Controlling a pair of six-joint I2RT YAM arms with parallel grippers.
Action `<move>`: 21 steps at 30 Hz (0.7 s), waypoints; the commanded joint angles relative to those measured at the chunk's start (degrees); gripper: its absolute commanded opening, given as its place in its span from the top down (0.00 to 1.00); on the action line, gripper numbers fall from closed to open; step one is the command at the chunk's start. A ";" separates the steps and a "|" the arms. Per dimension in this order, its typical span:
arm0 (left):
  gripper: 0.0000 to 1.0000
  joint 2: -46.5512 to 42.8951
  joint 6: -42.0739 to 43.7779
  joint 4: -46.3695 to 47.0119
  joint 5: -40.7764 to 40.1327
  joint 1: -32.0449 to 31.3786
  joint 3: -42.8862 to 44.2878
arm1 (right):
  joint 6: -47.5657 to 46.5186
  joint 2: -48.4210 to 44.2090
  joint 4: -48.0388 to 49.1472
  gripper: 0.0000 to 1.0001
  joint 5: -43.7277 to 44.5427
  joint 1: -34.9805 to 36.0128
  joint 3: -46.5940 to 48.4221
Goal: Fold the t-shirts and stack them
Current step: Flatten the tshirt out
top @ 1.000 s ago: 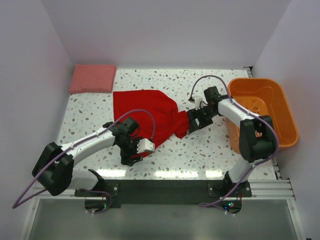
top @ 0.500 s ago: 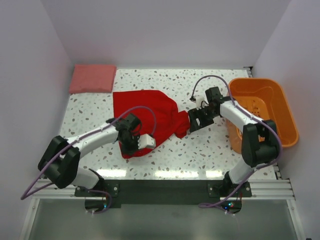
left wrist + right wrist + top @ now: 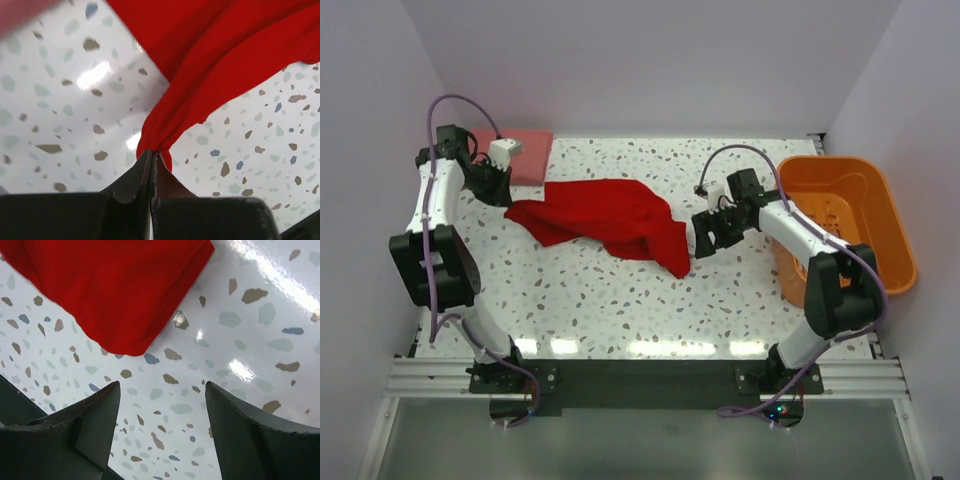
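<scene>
The bright red t-shirt (image 3: 620,215) lies crumpled and stretched across the middle of the table, and also fills the top of the left wrist view (image 3: 225,45). My left gripper (image 3: 504,198) is at the far left, shut on the shirt's left end (image 3: 152,152), which bunches into the closed jaws. The salmon-pink t-shirt (image 3: 528,158) lies folded in the far left corner, partly behind the left arm. My right gripper (image 3: 696,238) stands open just right of the red shirt's right corner (image 3: 110,285), with only bare table between its fingers (image 3: 162,385).
An orange slatted basket (image 3: 880,225) stands at the right edge, beside the right arm. The speckled tabletop (image 3: 620,310) lies in front of the shirt. White walls enclose the left, back and right sides.
My left gripper shut on the red shirt near the front, then swung far back-left with it, pulling the shirt out long. The right gripper stayed open, almost in place.
</scene>
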 commanded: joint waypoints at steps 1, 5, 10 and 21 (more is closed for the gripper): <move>1.00 2.46 -9.08 2.99 -1.83 1.64 -3.39 | 1.01 1.99 4.65 0.28 -1.66 3.22 2.69; 1.00 3.34 -9.44 5.36 -4.73 1.73 -6.82 | 2.23 5.24 7.02 0.28 -1.48 6.30 4.17; 1.00 4.13 -8.56 5.89 -6.49 2.60 -8.67 | 2.85 10.34 8.52 0.32 -2.09 9.29 5.32; 1.00 2.55 -5.49 3.79 -5.79 3.92 -7.62 | 2.07 14.66 7.56 1.00 -1.93 9.30 8.75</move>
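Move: Some 7 cm to the right hand's left, level with it fore and aft and 7 cm below, lies the edge of the t-shirt's right end; the shirt's near corner is about 4 cm back and 8 cm left, and the orange bin's middle 28 cm right and 8 cm ahead. The left hand, already pinching the left end, has its patch of bare table 3 cm back, 3 cm left, 15 cm below, with the red pad 16 cm ahead. Swinging left and then sinking, each by about 7 cm, the right hand brings its wide-open fingers onto the edge of the t-shirt's right end, turns slightly counter-clockwise and shuts them to pinch the cloth. The left hand keeps its pinch on the other end, dropping some 8 cm with a little drift back and left while its fingers tip to point more steeply down. ##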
